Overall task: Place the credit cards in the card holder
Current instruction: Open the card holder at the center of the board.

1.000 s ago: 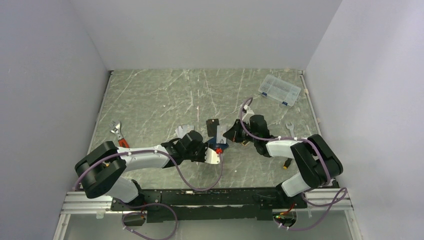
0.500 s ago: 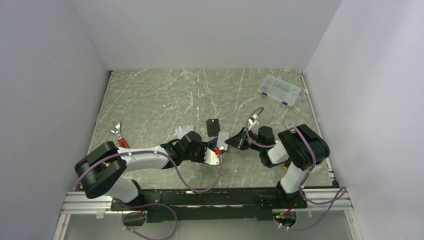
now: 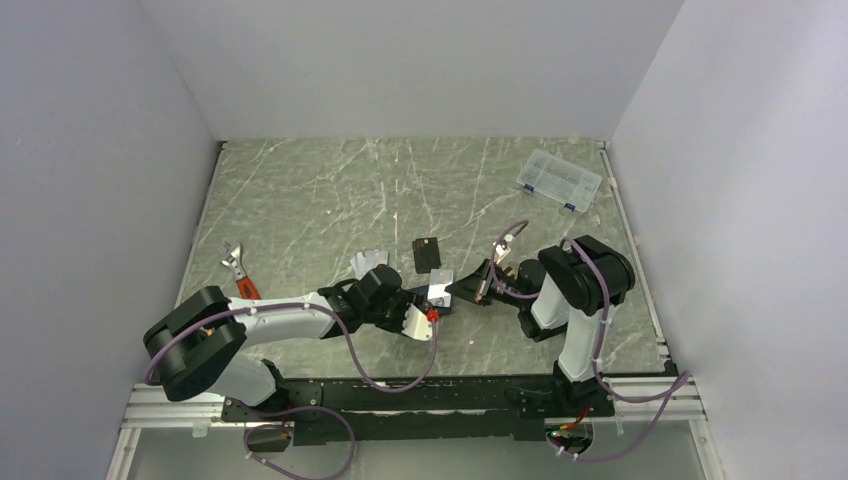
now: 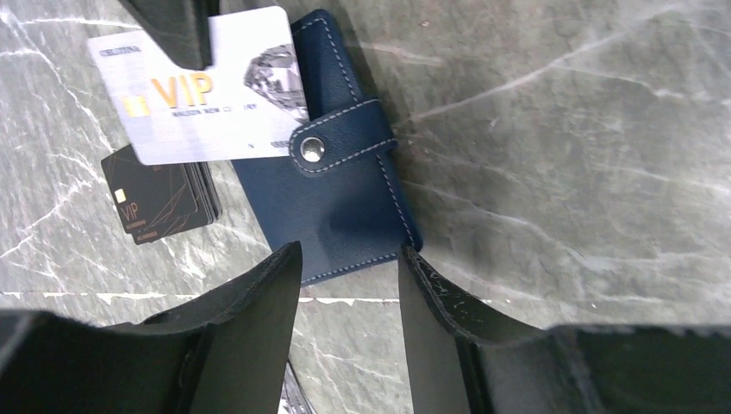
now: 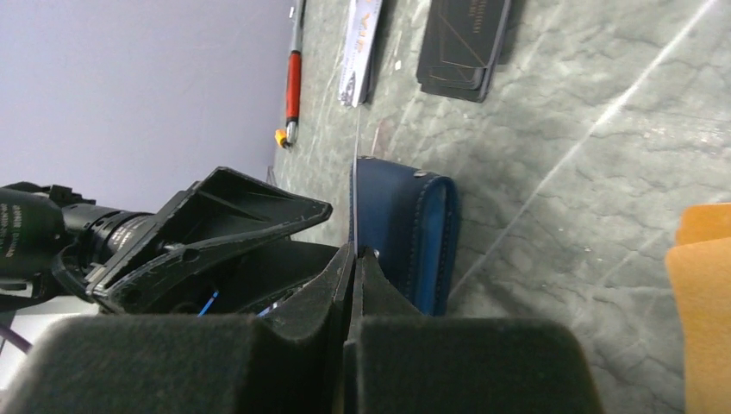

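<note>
The navy card holder (image 4: 336, 198) lies closed on the table, its snap tab fastened. My left gripper (image 4: 349, 259) is open just short of its near edge, with nothing between the fingers. My right gripper (image 5: 355, 252) is shut on a silver VIP credit card (image 4: 207, 86), which it holds over the holder's far corner. In the right wrist view this card (image 5: 355, 172) shows edge-on beside the holder (image 5: 405, 233). From above, the two grippers, left (image 3: 420, 303) and right (image 3: 452, 288), face each other closely. More credit cards (image 3: 368, 262) lie behind the left gripper.
A stack of flat black cards (image 3: 427, 253) lies just behind the holder. A wrench (image 3: 232, 258) and a red-handled tool (image 3: 245, 288) lie at the left. A clear plastic box (image 3: 560, 180) sits at the back right. An orange blur (image 5: 702, 293) fills the right wrist view's right edge.
My right arm has folded back towards its base while its gripper, still shut on the card, came nearer and lower beside the holder. My left gripper's jaws have opened wider.
</note>
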Tool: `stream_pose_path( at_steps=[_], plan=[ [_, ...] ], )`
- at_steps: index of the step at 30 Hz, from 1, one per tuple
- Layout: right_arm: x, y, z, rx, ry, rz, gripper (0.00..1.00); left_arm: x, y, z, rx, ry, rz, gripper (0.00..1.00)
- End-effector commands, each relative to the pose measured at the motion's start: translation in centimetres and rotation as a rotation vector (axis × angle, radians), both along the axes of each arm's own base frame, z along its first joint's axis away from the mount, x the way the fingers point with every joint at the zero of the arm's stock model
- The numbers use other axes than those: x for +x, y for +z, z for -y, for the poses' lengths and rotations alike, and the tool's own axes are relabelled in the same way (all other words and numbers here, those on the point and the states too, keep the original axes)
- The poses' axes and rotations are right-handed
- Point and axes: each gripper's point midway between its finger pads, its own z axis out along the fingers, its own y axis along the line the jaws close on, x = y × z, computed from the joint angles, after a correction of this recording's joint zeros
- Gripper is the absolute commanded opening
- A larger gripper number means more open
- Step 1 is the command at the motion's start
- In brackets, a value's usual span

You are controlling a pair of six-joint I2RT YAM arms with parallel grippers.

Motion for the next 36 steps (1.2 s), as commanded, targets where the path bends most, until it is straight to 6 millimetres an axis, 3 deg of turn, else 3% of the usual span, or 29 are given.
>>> stream_pose_path(
  at_steps=[1,8,21,26,30,36],
  plan=[
    [0.0,3.8,-0.4,0.066,0.025,0.169,0.00,-1.2,1.0,-0.4,0.008,-0.044,-0.027,0.51],
    [-0.8,3.3,-1.2,0.064,0.042,0.152,0.00,-0.5,1.8,0.2,-0.044,0.024,-0.005,0.52],
    [-3.3,4.3,-1.4,0.088,0.134,0.168,0.00,1.4,2.3,-0.3,-0.077,0.173,0.023,0.48],
    [-4.1,2.6,-1.6,-0.017,0.180,0.165,0.00,1.4,2.2,-0.5,-0.069,0.193,-0.004,0.49],
    [-5.0,-0.3,-1.6,-0.181,0.200,0.137,0.00,1.2,2.5,0.0,-0.069,0.187,-0.033,0.49],
    [-4.9,-0.9,-3.0,-0.238,0.225,0.162,0.00,1.2,2.5,0.1,-0.069,0.185,-0.035,0.49]
  ],
)
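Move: The card holder lies between the hands, its closed snap strap across the middle: from the right hand, which holds a silver card, about 3 cm back, 3 cm left and 3 cm below. The stack of black cards is some 7 cm ahead and 5 cm left of the right hand, the gold cards about 4 cm ahead and 10 cm to its right. From the left hand the holder is about 5 cm to the right, 1 cm ahead and 3 cm below. With the corner of the pinched silver card at the strap's snap end, the right hand levers the strap open, travelling about 5.5 cm back across the holder and a little left, bobbing up twice by a centimetre or two and sinking again, its wrist turning somewhat counter-clockwise. The left hand, half open beside the holder, shifts a centimetre back and left, then goes forward and up, turning some 10 degrees counter-clockwise. ##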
